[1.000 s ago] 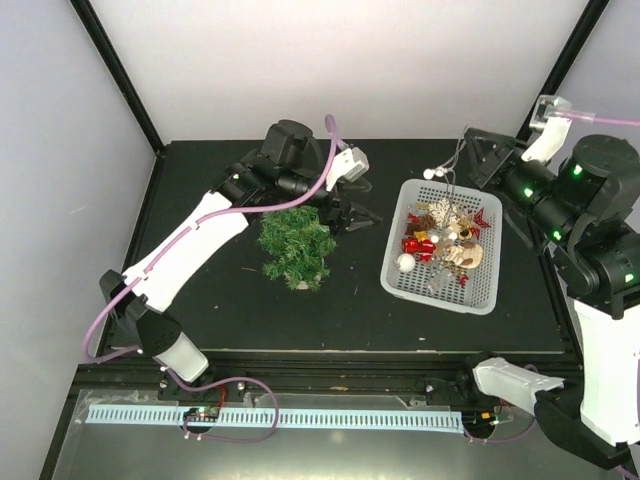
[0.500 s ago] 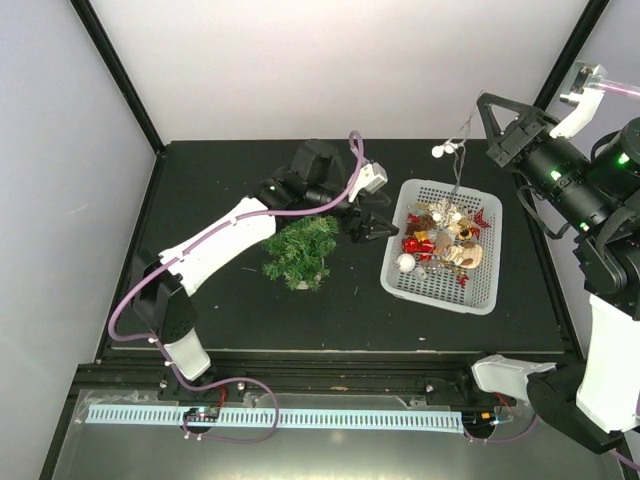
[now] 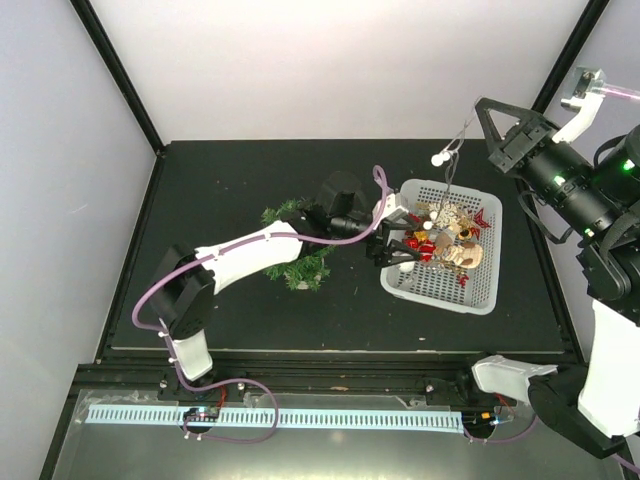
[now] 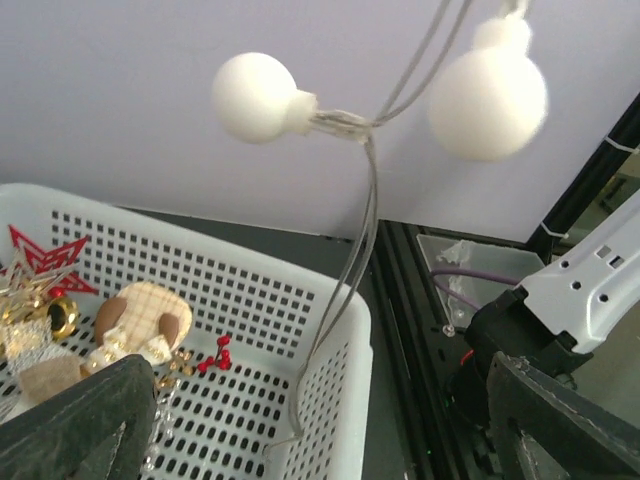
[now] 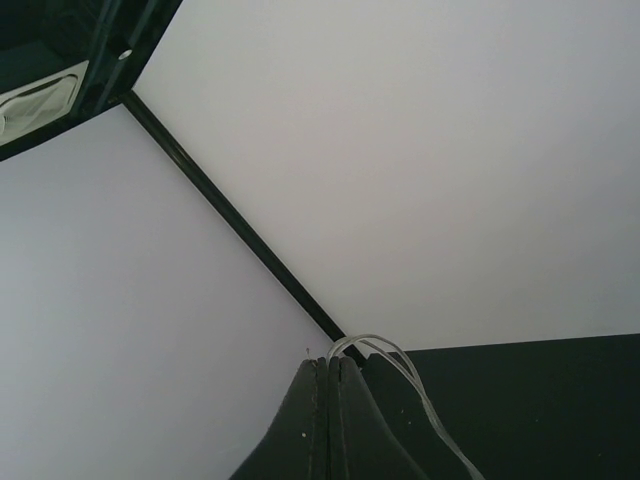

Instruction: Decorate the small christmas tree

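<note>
The small christmas tree point(image 3: 290, 262) stands on the black table, partly under my left arm. My left gripper point(image 3: 397, 246) is open over the left rim of the white basket point(image 3: 440, 292), and nothing is between its fingers point(image 4: 85, 420). High above the basket's far right corner, my right gripper point(image 3: 483, 108) is shut on a clear wire garland with white balls point(image 3: 438, 158). The wire hangs down into the basket. In the left wrist view two balls point(image 4: 256, 96) dangle close ahead, and the wire reaches the basket floor near the rim point(image 4: 352, 312). The right wrist view shows the wire loop point(image 5: 378, 347) pinched between shut fingers point(image 5: 322, 420).
The basket holds several ornaments: a red star point(image 4: 42, 258), a beige bauble point(image 4: 140, 318), red berries point(image 4: 216, 354) and gold pieces point(image 3: 445, 215). Black frame posts stand at the back corners point(image 3: 118, 75). An aluminium rail point(image 3: 270, 415) runs along the near edge.
My left arm has swung right, from beside the tree to over the basket's left side. My right gripper has lifted the garland higher, so the balls hang above the basket.
</note>
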`<action>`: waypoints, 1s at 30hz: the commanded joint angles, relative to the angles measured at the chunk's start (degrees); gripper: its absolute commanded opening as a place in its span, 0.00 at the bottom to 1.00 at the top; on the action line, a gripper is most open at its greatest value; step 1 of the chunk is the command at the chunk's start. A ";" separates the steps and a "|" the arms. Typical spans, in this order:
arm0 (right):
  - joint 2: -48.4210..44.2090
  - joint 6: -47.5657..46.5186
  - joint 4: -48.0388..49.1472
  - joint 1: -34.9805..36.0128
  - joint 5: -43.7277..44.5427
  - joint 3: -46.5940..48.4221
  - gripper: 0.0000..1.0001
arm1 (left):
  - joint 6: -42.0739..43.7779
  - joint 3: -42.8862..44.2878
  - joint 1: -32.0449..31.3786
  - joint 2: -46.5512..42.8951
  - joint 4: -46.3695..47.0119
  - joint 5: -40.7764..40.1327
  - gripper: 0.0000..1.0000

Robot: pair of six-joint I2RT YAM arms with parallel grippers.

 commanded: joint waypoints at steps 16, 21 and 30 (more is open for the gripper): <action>-2.71 0.56 -1.17 0.09 -0.15 -0.35 0.01 | 3.31 14.60 -4.64 8.40 -4.28 -4.22 0.49; -2.76 -0.10 -1.76 0.12 0.52 0.11 0.01 | 6.12 12.81 -4.29 5.91 -7.00 -5.06 0.22; -4.39 -1.20 -3.12 0.12 2.88 -0.34 0.01 | 8.87 12.26 -4.29 3.46 -11.98 -6.99 0.02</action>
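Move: The lower part of the hanging cord of white bulbs is about 5 cm to the left hand's right, nearly level with it in depth and height; it hangs roughly 32 cm straight below the right hand, which already holds its upper end. From the left hand, the nearest bulb is some 5 cm right, 2 cm forward and 8 cm above; the basket's middle lies about 12 cm right, 8 cm forward and 22 cm below; the tree is around 20 cm left, level in depth, 16 cm lower. Rightward over the basket, the left hand reaches about 5 cm with open fingers pointing right, bringing them around the hanging cord. It stops there and shuts its fingers fully on the cord below the bulbs, sinking some 2 cm as they close. The right hand stays high and shut on the cord's upper end, easing about 2 cm back. ##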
